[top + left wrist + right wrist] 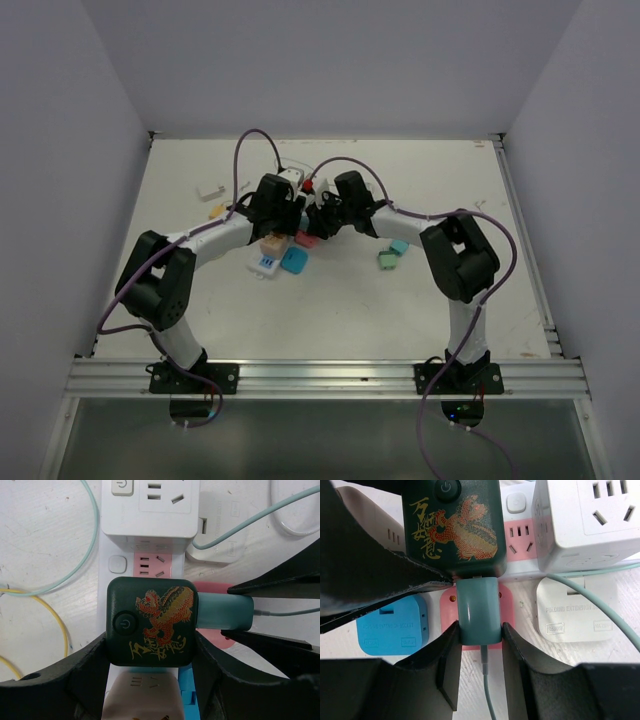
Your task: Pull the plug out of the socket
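Observation:
A teal plug (479, 610) sticks out of the side of a dark green cube adapter (150, 620) printed with a gold dragon. That cube stands on the socket, a long white strip (116, 542) with a pink outlet (152, 565) showing. My right gripper (479, 630) is shut on the teal plug, one finger on each side, and the plug's thin cord (487, 690) runs out between them. My left gripper (150, 652) is shut on the green cube's lower sides. In the top view both grippers (272, 212) (325, 215) meet over the strip at the table's middle back.
A white cube adapter (150, 505) sits on the strip beyond the green one, a beige adapter (140, 700) on the near side. Flat adapters lie beside the strip: white (575, 610), pink (507, 605), blue (395, 630). Teal (85, 555) and yellow (55, 615) cords loop left.

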You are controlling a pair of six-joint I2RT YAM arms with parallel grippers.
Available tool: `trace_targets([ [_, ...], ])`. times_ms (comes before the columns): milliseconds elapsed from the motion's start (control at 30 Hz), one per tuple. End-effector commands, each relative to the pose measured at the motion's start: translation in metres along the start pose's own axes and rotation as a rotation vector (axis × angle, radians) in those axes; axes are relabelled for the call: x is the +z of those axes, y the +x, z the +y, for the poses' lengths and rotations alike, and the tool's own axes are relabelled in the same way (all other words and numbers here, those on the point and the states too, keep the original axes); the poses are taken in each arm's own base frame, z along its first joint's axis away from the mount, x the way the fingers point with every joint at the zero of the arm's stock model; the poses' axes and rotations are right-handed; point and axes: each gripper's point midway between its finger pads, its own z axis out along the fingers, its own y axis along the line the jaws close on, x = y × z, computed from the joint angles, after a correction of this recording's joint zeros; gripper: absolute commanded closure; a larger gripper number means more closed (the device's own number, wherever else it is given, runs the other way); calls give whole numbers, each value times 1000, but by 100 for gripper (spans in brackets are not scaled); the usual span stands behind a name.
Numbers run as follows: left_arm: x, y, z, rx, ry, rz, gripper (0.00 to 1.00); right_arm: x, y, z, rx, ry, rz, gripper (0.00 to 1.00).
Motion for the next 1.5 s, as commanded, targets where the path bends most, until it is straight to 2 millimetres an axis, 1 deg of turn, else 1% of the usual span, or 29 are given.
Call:
trace_targets([
  [0, -3, 45, 35, 37, -114, 161, 91, -25, 14, -9, -11, 66, 82, 100],
  [100, -3, 46, 37, 33, -128, 162, 92, -28, 18, -10, -15, 78, 97, 100],
  [133, -3, 48, 40, 29, -144, 168, 92, -30, 16, -10, -17, 81, 92, 100],
  [200, -3, 49, 45, 14, -161, 176, 92, -31, 19, -9, -13, 82, 98, 100],
  [333, 0, 56, 50, -14, -190, 199, 93, -34, 21, -6, 2, 81, 94, 100],
  [433, 2, 57, 52, -25, -206, 202, 94, -38, 27, -3, 14, 85, 98, 100],
  [467, 2, 57, 53, -29, -212, 200, 94, -39, 32, -2, 19, 87, 105, 100],
  [533, 4, 57, 53, -37, -217, 202, 95, -41, 33, -1, 22, 91, 100, 100],
  [567, 4, 58, 53, -38, -219, 205, 95, -42, 37, 0, 28, 93, 108, 100],
  [633, 5, 58, 55, -41, -228, 206, 95, -44, 37, 0, 27, 99, 100, 100],
  [767, 6, 56, 57, -45, -231, 207, 95, -45, 47, 1, 31, 104, 120, 100],
  [867, 6, 53, 54, -49, -211, 200, 94, -47, 44, 2, 43, 99, 108, 100],
  [933, 4, 51, 52, -48, -193, 195, 93, -49, 38, 2, 63, 107, 87, 100],
  [1000, 2, 49, 51, -47, -185, 189, 92, -55, 34, -4, 134, 125, 58, 100],
  [1033, 0, 48, 51, -46, -186, 184, 91, -60, 30, -16, 178, 131, 22, 100],
  [1133, -2, 49, 54, -35, -201, 187, 91, -73, 30, -35, 345, 168, -26, 100],
  [1167, -3, 49, 55, -33, -203, 189, 91, -84, 39, -52, 400, 208, -34, 100],
  [1200, -3, 51, 55, -33, -205, 193, 91, -93, 31, -60, 445, 234, -77, 100],
  [1233, -4, 53, 55, -33, -206, 200, 91, -105, 42, -80, 502, 306, -83, 100],
  [1300, -5, 55, 54, -38, -201, 207, 90, -122, 42, -95, 592, 362, -111, 100],
  [1333, -5, 57, 54, -39, -197, 212, 90, -135, 48, -111, 638, 422, -122, 100],
  [1400, -6, 60, 53, -40, -190, 219, 90, -149, 51, -121, 721, 473, -141, 100],
  [1433, -8, 63, 51, -42, -182, 226, 90, -158, 53, -132, 754, 506, -152, 100],
  [1467, -9, 64, 51, -44, -178, 228, 90, -164, 54, -138, 778, 531, -156, 100],
])
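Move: The right hand already grips the teal plug between its fingertips, still seated in the dark green socket, which lies about 5 cm to its left and 1 cm ahead. The pink extender is about 4 cm below the plug and 1 cm back; the blue one is some 6 cm back and 3 cm left. The place to carry to is bare table beyond, near a small green block about 19 cm right and 8 cm back. From the left hand, which holds the socket, the plug lies about 5 cm right and 1 cm back. The right hand keeps its pinch on the teal plug and draws it rightward out of the green socket, slowly for the first centimetre and then with a jerk some 4 cm further right, back and down, before it checks and sweeps off to the right, forward and slightly up, turning about 40 degrees clockwise, to end some 20 cm right of where it began. The left hand keeps hold of the socket against the pull, gives about half a centimetre to the right, then swings back left and a little forward by some 3 cm, turning slightly counter-clockwise. ##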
